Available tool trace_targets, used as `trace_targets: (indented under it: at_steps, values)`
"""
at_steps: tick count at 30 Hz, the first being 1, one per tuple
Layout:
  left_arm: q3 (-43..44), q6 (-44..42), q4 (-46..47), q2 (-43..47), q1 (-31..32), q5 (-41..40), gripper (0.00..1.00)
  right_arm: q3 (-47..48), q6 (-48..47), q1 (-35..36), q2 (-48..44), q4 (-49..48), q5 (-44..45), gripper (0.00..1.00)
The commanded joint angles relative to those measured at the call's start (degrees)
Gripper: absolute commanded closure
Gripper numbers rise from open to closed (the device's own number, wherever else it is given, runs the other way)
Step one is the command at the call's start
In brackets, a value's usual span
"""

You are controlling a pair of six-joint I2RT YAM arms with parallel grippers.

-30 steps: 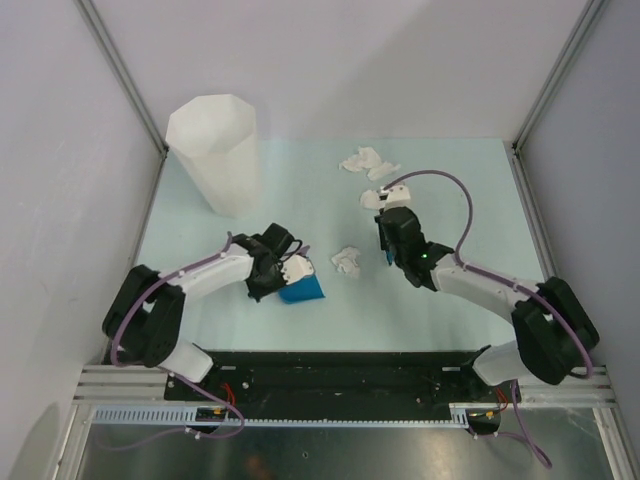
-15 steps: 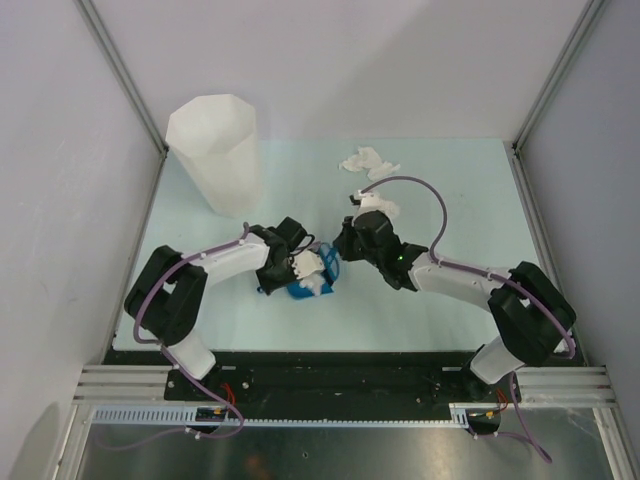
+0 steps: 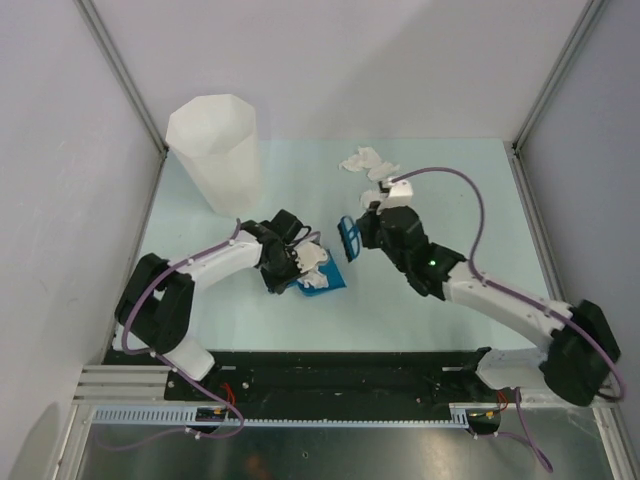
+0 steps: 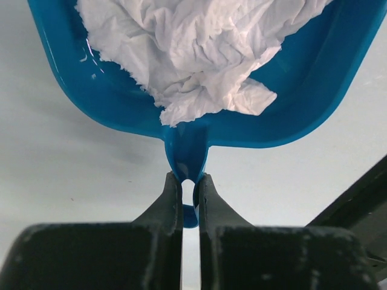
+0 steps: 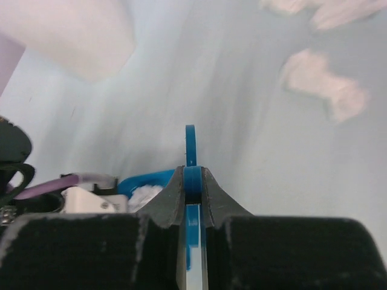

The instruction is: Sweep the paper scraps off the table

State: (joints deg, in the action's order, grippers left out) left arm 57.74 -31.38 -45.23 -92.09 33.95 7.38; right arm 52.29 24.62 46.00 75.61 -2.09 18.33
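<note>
My left gripper (image 3: 298, 267) (image 4: 188, 181) is shut on the handle of a blue dustpan (image 3: 325, 281) (image 4: 109, 103), low over the table (image 3: 440, 180) near its middle. A crumpled white paper wad (image 3: 314, 258) (image 4: 193, 48) lies in the pan. Just to its right, my right gripper (image 3: 362, 236) (image 5: 192, 176) is shut on a flat blue sweeping tool (image 3: 348, 238) (image 5: 191, 142), held a little clear of the pan. More paper scraps (image 3: 367, 160) (image 5: 323, 84) lie at the back of the table; one by the right wrist is partly hidden.
A tall white faceted bin (image 3: 215, 150) stands at the back left of the table. Grey walls close in the left, right and far sides. A purple cable (image 3: 455, 190) loops over the right arm.
The wad that lay on the table between the arms is now in the dustpan. My right gripper pushed its blue tool left against the pan, then drew back to the right.
</note>
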Motion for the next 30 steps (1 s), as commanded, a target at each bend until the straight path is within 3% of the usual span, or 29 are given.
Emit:
trace_targets:
  at_steps: [1,9,21,24,25,28,30]
  values:
    - [4.57,2.81,0.15,5.52,-1.26,8.26,1.00,1.76,-9.93,-0.47,-9.24,1.56,16.71,1.00]
    - [17.13,2.64,-1.70,11.67,-4.07,-0.77,1.00,1.67,-11.09,-7.41,-20.24,9.64,19.03,1.00]
    - [48.68,-0.61,-8.73,6.50,-20.15,-14.13,1.00,0.36,-10.74,-9.43,-21.82,17.64,16.04,1.00]
    - [56.59,-2.81,-8.82,2.72,-22.70,-24.84,1.00,-0.52,-10.82,-9.52,-22.26,17.64,14.55,1.00]
    - [58.18,-3.77,-8.73,1.58,-22.70,-32.70,1.00,-0.53,-10.65,-9.52,-22.18,17.99,14.11,1.00]
    - [64.15,-9.74,-7.51,-4.04,-23.23,-45.98,1.00,-0.61,-10.56,-9.52,-22.79,18.52,12.88,1.00]
    - [69.25,-14.14,-6.54,-8.52,-24.02,-51.20,1.00,-0.96,-10.65,-9.52,-23.58,18.61,11.91,1.00]
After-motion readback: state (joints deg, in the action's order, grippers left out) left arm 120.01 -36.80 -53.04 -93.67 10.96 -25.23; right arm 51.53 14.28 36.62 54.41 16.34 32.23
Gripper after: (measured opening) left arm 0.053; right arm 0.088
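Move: From the left hand, which grips the dustpan low over the table, the white bin stands roughly 20 cm ahead and 17 cm left, its middle about 12 cm higher; the swept scraps lie in the pan, some 7 cm right and level ahead. The nearest loose scrap is about 13 cm ahead of the right hand, 7 cm right and 19 cm below; from that hand the bin is about 34 cm left, 13 cm ahead and 5 cm lower. Left lifts the loaded dustpan some 37 cm, forward-left towards the bin; right, still gripping the brush, swings 15 cm right. ##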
